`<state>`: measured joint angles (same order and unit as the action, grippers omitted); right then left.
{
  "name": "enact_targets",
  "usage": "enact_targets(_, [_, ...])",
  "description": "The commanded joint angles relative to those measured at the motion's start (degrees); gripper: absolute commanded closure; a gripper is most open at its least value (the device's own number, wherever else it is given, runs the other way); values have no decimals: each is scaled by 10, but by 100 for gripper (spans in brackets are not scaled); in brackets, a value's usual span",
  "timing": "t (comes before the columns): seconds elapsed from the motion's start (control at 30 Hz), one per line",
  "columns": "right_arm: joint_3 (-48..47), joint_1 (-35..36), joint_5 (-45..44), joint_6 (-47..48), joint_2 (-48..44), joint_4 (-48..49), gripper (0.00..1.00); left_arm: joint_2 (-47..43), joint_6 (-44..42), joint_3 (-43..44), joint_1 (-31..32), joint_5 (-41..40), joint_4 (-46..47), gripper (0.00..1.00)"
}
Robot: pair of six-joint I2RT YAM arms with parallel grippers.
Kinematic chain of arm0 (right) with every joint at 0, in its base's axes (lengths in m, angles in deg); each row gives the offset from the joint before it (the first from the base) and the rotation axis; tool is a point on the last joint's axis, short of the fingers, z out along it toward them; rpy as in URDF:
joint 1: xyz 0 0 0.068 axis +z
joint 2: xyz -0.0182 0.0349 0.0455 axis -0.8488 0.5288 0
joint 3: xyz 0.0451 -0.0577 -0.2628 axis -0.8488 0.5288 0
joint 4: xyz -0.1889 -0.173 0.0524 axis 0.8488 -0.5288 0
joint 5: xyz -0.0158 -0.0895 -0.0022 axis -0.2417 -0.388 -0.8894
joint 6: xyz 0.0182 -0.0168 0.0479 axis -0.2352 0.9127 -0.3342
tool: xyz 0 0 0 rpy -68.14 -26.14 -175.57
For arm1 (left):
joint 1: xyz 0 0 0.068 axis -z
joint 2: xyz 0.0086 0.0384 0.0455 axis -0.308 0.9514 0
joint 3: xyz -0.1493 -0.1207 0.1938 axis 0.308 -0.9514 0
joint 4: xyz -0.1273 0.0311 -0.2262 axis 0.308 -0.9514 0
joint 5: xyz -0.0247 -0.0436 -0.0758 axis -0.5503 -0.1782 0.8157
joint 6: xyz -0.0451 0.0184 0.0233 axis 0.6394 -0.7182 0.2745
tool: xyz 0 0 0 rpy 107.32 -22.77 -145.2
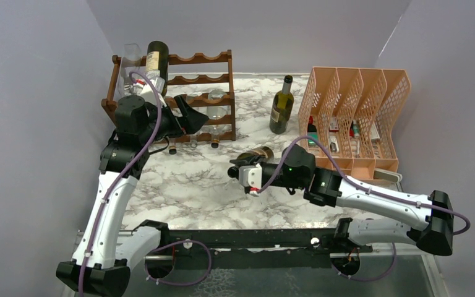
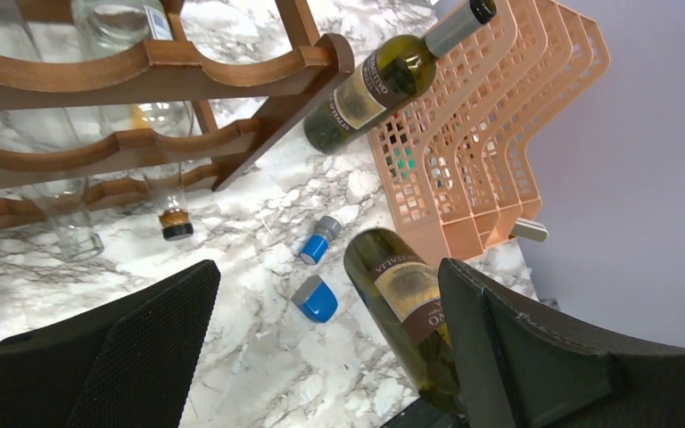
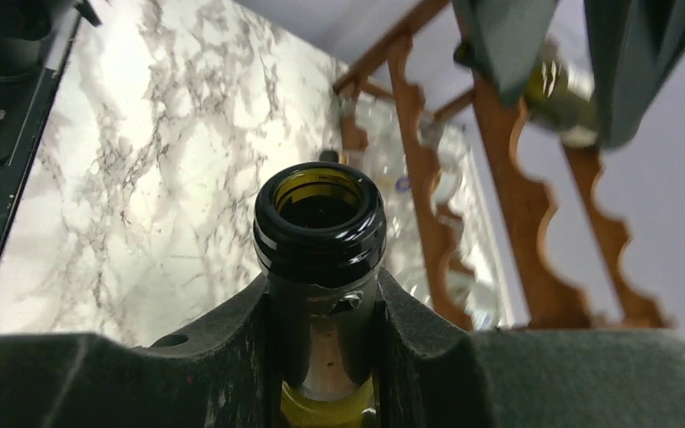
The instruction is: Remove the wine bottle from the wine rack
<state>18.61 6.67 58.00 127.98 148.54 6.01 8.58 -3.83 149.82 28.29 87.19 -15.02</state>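
The dark reddish-brown wine rack (image 1: 201, 79) stands at the back left, its scalloped rails (image 2: 169, 67) filling the left wrist view's upper left. My right gripper (image 1: 242, 166) is shut on the neck of a green wine bottle (image 3: 321, 223). It holds that bottle (image 1: 260, 153) above the table's middle, well away from the rack. The labelled body (image 2: 401, 290) shows in the left wrist view. A dark wine bottle (image 1: 156, 57) lies on the rack's top tier. My left gripper (image 1: 188, 116) hangs open and empty before the rack, jaws (image 2: 330, 357) wide apart.
A second green bottle (image 1: 281, 105) stands upright mid-back. The peach lattice file organizer (image 1: 354, 114) sits at the back right. Clear glass bottles (image 1: 215, 102) lie in the rack's lower tiers. Two small blue-and-grey caps (image 2: 317, 299) rest on the marble.
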Motion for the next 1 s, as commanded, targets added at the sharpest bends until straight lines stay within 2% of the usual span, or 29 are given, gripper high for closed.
enact_targets(0.0, [6,-4,-172,-129,-21,108,99,-33,-34,6,-2,-38,-1,1])
enact_targets(0.17, [10,-42,-266,-225,-17,133,99,-52,-33,3,-2,-37,-3,1])
enact_targets(0.4, [0,-149,-280,-348,-11,139,99,-77,-39,-5,-2,-51,-11,1])
enact_targets(0.77, [11,-290,-266,-453,58,250,99,-95,-20,-19,-2,-45,-9,1])
enact_targets(0.97, [48,-324,-283,-445,78,344,99,-111,-9,-31,-2,-38,-9,1])
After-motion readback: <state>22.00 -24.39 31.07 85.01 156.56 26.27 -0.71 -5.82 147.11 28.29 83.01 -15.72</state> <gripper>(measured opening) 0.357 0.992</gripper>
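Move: The wine bottle in the right hand is bound for the bare marble about 21 cm ahead, 17 cm right and 29 cm below; the standing bottle is roughly 9 cm beyond that spot. The peach basket's middle lies some 22 cm ahead and 43 cm right of the right hand, the small blue-and-grey cylinder 17 cm ahead, 10 cm right and 28 cm below. From the left hand, the spot is about 9 cm ahead, 28 cm right. The wine bottle, still pinched by the neck in the right fingers, is carried forward about 22 cm and right some 16 cm, nearly level overall, towards the standing bottle beside the basket. The wrist swings about 60 degrees clockwise and tips over as it goes, turning the bottle upright. The open, empty left hand eases back about 3 cm and up 2. ##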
